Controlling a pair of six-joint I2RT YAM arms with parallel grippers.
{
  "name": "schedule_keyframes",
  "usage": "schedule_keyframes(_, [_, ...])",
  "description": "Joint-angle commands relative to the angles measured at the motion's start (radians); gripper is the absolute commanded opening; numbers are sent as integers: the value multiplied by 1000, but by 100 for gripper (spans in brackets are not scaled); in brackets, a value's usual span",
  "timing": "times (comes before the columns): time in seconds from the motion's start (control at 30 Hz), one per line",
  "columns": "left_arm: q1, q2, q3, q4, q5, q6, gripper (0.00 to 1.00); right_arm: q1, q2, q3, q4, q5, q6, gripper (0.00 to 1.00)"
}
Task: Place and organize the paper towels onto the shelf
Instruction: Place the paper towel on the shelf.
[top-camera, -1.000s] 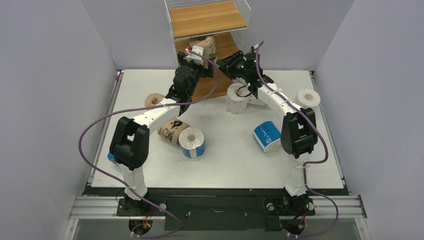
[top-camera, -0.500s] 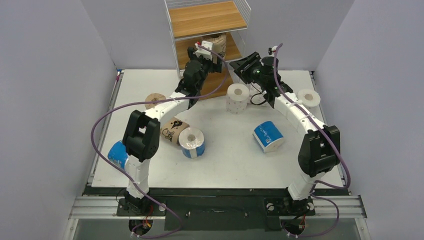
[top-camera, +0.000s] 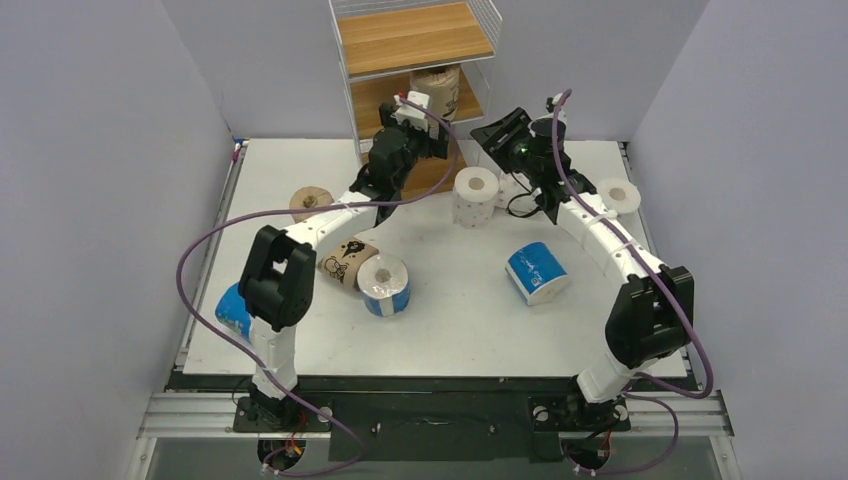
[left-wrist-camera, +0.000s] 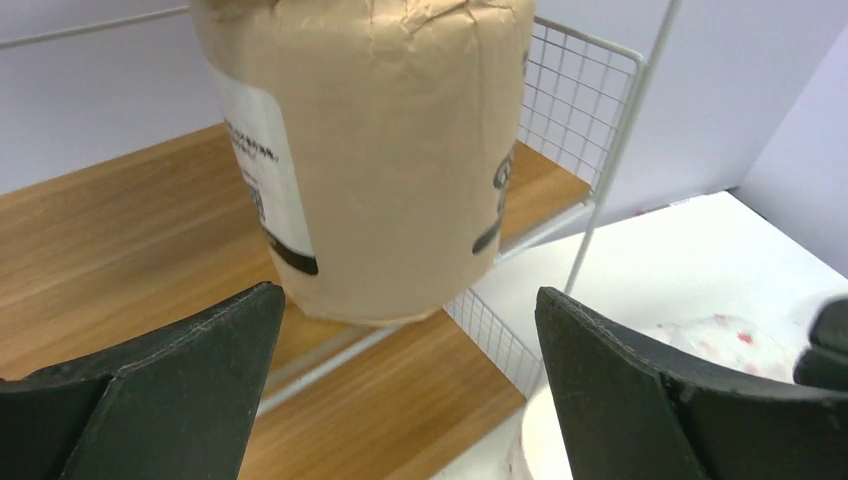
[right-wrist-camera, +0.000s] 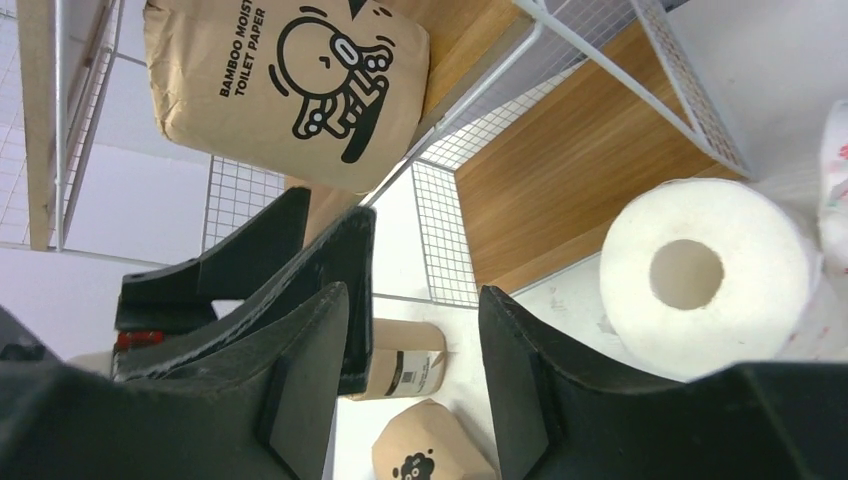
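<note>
A tan-brown paper towel roll (top-camera: 437, 88) (left-wrist-camera: 370, 150) (right-wrist-camera: 290, 90) stands upright on the shelf's (top-camera: 415, 35) middle board (left-wrist-camera: 120, 230). My left gripper (top-camera: 432, 128) (left-wrist-camera: 410, 330) is open just in front of and below it, not touching it. My right gripper (top-camera: 492, 130) (right-wrist-camera: 412, 295) hovers open and empty by the shelf's right post, above a white roll (top-camera: 475, 195) (right-wrist-camera: 705, 275). On the table lie two tan rolls (top-camera: 310, 200) (top-camera: 345, 260), blue-wrapped rolls (top-camera: 384, 285) (top-camera: 535, 272) (top-camera: 235, 310) and another white roll (top-camera: 617, 195).
The shelf's thin white wire frame (left-wrist-camera: 600, 190) and mesh side (right-wrist-camera: 440, 230) stand close to both grippers. The two wrists are near each other in front of the shelf. Purple cables (top-camera: 200, 260) loop from both arms. Grey walls enclose the table.
My left arm moved slightly to the right, its gripper staying open near the tan roll on the middle board. My right arm swung back and to the right, and its jaws widened.
</note>
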Motion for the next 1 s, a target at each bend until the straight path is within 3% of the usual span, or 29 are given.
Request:
schedule_keyframes(0.0, [-10, -190, -94, 60, 18, -30, 96, -1, -99, -10, 6, 63, -82, 49])
schedule_keyframes(0.27, [-78, -501, -405, 69, -29, -121, 96, 116, -181, 3, -87, 258, -293, 56])
schedule_keyframes(0.47, [-164, -716, -607, -41, -154, -198, 96, 212, -210, -5, -63, 417, -440, 61])
schedule_keyframes(0.67, [-174, -934, -735, -289, -278, -311, 96, 269, -228, -90, 124, 493, -532, 64])
schedule_keyframes(0.77, [-173, -1065, -795, -352, -311, -320, 96, 281, -214, -135, 266, 531, -566, 75])
schedule_keyframes(0.83, [-172, -1141, -838, -395, -318, -325, 96, 281, -192, -139, 298, 535, -583, 81])
schedule_keyframes(0.97, [-172, -1259, -902, -460, -315, -332, 96, 279, -140, -89, 276, 573, -600, 82])
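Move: The brown paper towel standing on the middle shelf is about 8 cm ahead of my left hand, 3 cm right and 5 cm above it. From my left hand and some 24 cm below, the lying brown roll is about 20 cm back and 17 cm left, the blue-white roll 23 cm back and 10 cm left. From my right hand, the shelved towel is 14 cm ahead, 9 cm left and 4 cm up; the upright white roll is 5 cm ahead, 1 cm left, 23 cm down. I draw my left hand, empty and still wide open, some 26 cm back from the shelved towel, arching up about 7 cm and sinking again, then swinging left until it hovers above the lying brown and blue-white rolls. My right hand backs off and rises about 4 cm, tips its fingers up, rolls right side up and opens them wider. ##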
